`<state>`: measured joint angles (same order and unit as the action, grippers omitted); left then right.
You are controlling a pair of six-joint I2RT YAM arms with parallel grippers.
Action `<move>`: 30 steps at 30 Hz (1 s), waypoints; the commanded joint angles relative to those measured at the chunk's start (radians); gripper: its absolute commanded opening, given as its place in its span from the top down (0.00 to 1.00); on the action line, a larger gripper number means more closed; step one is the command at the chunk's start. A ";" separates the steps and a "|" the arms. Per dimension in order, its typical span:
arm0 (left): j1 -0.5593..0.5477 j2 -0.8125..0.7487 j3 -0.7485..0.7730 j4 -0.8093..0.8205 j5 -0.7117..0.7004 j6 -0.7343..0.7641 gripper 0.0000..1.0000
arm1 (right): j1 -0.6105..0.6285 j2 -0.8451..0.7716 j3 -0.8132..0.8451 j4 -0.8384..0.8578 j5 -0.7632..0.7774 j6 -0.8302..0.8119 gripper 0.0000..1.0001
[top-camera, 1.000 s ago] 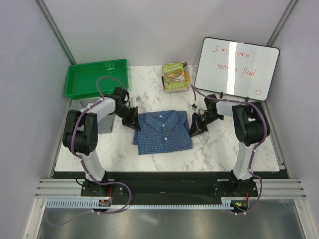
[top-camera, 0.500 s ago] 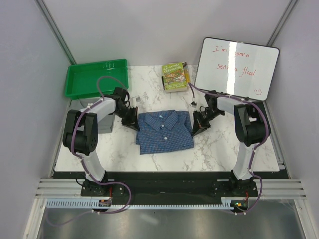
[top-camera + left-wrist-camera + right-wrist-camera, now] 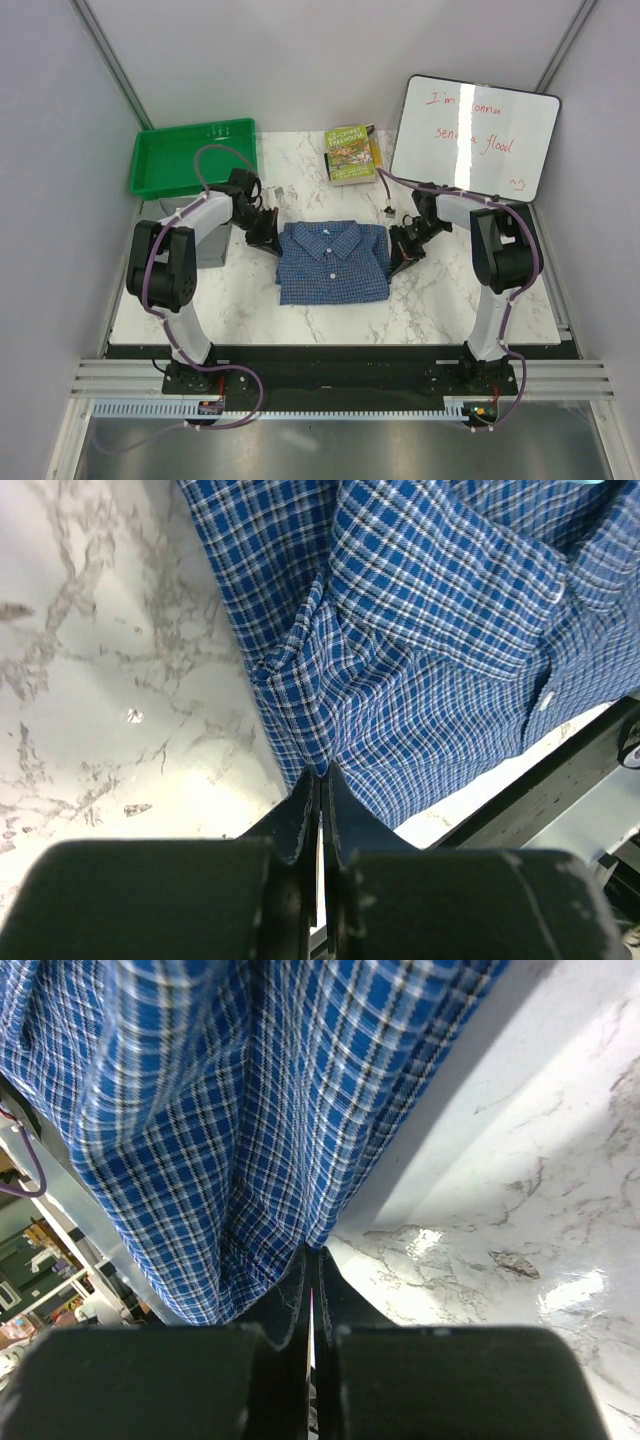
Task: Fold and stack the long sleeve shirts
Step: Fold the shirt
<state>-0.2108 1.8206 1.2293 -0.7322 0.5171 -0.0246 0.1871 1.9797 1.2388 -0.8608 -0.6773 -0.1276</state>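
Observation:
The blue checked long sleeve shirt (image 3: 332, 265) lies folded, collar toward the back, in the middle of the marble table. My left gripper (image 3: 270, 238) is shut on its upper left edge; the left wrist view shows the cloth (image 3: 430, 630) pinched at the fingertips (image 3: 320, 772). At the opposite upper edge, my right gripper (image 3: 397, 255) is shut on the shirt (image 3: 220, 1110), with a fold caught at the tips (image 3: 312, 1250). A grey box (image 3: 208, 250) lies at the table's left, largely hidden under my left arm.
A green tray (image 3: 146, 166) sits at the back left. A book (image 3: 350, 155) and a whiteboard (image 3: 472, 135) stand at the back right. A small wrist camera sits behind the right gripper.
Both grippers have drawn the blue shirt slightly toward the back and to the right, and its edges lie straighter. Both stayed shut on the cloth.

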 commanded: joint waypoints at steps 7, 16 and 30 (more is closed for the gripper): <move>-0.042 -0.003 0.107 0.028 -0.046 0.074 0.93 | -0.003 0.060 0.068 -0.029 0.061 -0.046 0.93; -0.007 0.026 0.092 0.017 -0.002 0.045 0.56 | -0.078 -0.076 0.218 -0.195 0.035 -0.122 0.53; 0.010 0.138 0.251 0.065 0.067 0.003 0.46 | -0.020 0.120 0.412 -0.018 -0.019 0.106 0.39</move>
<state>-0.2035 1.9118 1.4223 -0.6975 0.5529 0.0067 0.1448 2.0426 1.5902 -0.9134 -0.7189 -0.0601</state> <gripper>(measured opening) 0.543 0.589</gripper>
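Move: The folded shirt's far left corner lies about 9 cm ahead of the left hand, 1 cm to its right and some 4 cm lower. Its far right corner is roughly 13 cm ahead of the right hand, 1 cm to its left and 1 cm down. The collar sits about 4 cm ahead of the left hand and 10 cm to its right. The books stand some 32 cm ahead of the right hand and 9 cm to its left. The shirt's two side edges, already pinched, come free as both grippers open to a bit over half. The left hand eases forward and slightly up, opens, dips a little, then carries on towards the far left corner, about 6 cm in all. The right sinks 1 cm, opens, then arcs up and forward some 9 cm towards the far right corner, its fingertips tilting outward and forward. ##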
